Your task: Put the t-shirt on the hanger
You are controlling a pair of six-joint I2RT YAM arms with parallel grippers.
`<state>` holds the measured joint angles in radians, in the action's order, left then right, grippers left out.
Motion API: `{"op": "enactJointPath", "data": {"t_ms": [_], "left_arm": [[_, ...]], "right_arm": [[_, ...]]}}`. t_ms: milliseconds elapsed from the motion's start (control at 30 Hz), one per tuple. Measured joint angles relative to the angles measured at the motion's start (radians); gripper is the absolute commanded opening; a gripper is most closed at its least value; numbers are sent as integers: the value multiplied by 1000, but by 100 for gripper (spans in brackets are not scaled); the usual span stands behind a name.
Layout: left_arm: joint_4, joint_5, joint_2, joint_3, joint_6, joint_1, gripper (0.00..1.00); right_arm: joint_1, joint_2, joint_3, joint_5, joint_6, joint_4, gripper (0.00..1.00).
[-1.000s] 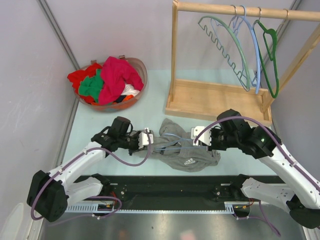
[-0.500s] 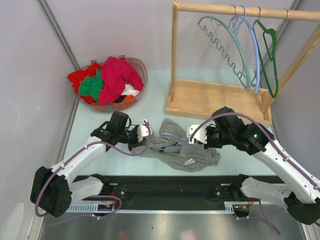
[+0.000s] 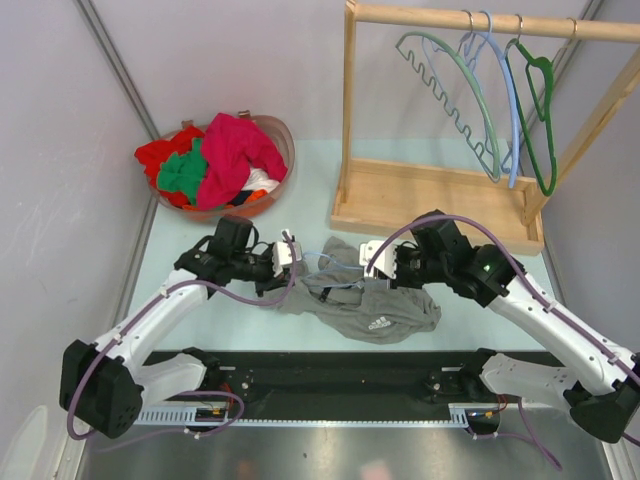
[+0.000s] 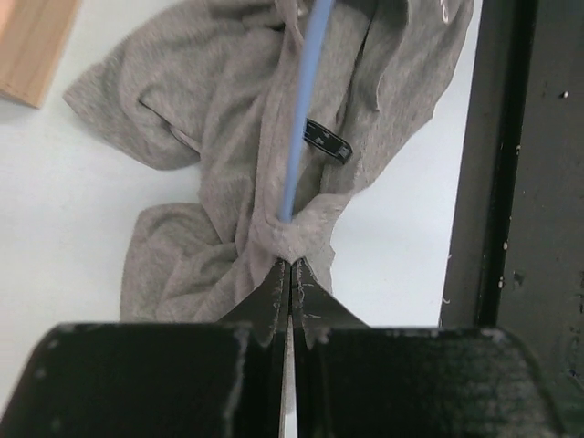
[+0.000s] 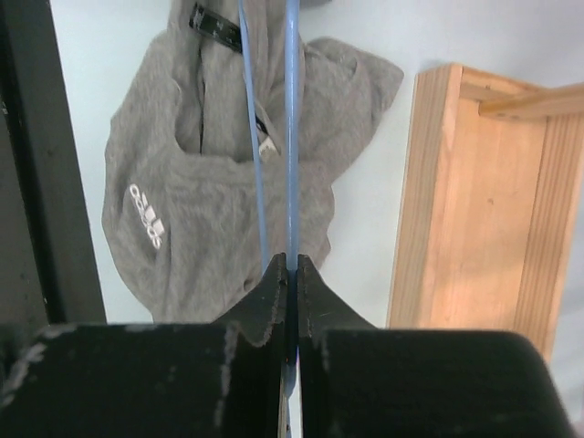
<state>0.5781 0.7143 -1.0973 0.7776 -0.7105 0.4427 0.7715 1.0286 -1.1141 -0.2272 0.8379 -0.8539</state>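
Observation:
The grey t-shirt (image 3: 385, 312) lies crumpled on the table between my two arms, its white logo facing up. In the left wrist view, my left gripper (image 4: 292, 263) is shut on a bunched fold of the t-shirt (image 4: 210, 109), and the pale blue hanger (image 4: 306, 91) runs straight into that fold. The right wrist view shows my right gripper (image 5: 292, 260) shut on one thin bar of the hanger (image 5: 292, 137), just past the edge of the t-shirt (image 5: 182, 201). From above, the two grippers face each other across the shirt, left (image 3: 303, 263) and right (image 3: 366, 272).
A wooden rack (image 3: 430, 200) stands at the back right, with sage-green, pale blue and dark green hangers (image 3: 505, 110) on its rail. A basket (image 3: 280, 140) of red, green and magenta clothes sits back left. A black rail (image 3: 330, 375) runs along the near edge.
Both grippers have moved away from the near edge, the right one also leftward. The hanger has shifted with them, while most of the shirt has stayed in place, and the fabric has bunched more between the two.

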Motion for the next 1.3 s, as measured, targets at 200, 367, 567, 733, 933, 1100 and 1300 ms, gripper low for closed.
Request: {"op": "enactJointPath", "data": {"t_ms": [200, 367, 567, 733, 933, 1100, 1300], "left_arm": [[18, 4, 19, 46, 24, -5, 0], [38, 6, 37, 51, 34, -6, 0], [42, 21, 55, 92, 37, -6, 0], [48, 48, 71, 104, 35, -2, 0], [64, 82, 75, 122, 32, 5, 0], [68, 98, 101, 133, 32, 5, 18], [93, 91, 145, 133, -2, -39, 59]], "right_arm": [[-2, -9, 48, -56, -27, 82, 0], [-2, -29, 90, -94, -31, 109, 0], [10, -24, 109, -166, -34, 149, 0], [12, 7, 119, -200, -59, 203, 0], [13, 86, 132, -237, -125, 318, 0], [14, 154, 138, -269, -174, 399, 0], [24, 166, 168, -312, -198, 470, 0]]}}
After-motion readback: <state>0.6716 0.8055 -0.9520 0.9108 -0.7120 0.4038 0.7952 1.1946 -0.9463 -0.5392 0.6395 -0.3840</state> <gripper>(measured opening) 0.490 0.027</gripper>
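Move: The right hand holds the blue hanger; the collar it is feeding into lies some 18 cm to its left, level fore and aft, and about 9 cm lower. The shirt's white logo is about 6 cm back, 3 cm left and 20 cm below, the rack tray 24 cm ahead, 10 cm right and 20 cm below. The left hand pinches that collar, with the hanger tip about 2 cm to its right and 1 cm above; a black tag lies 7 cm right, 1 cm back and 8 cm below. Keeping its pinch on the hanger, the right hand pushes its leading arm on into the collar, about 9 cm left and some 3 cm down, its fingers tilting up towards level. The left hand meanwhile raises the pinched collar about 8 cm beside the hanger, then opens to roughly half at the very end. ##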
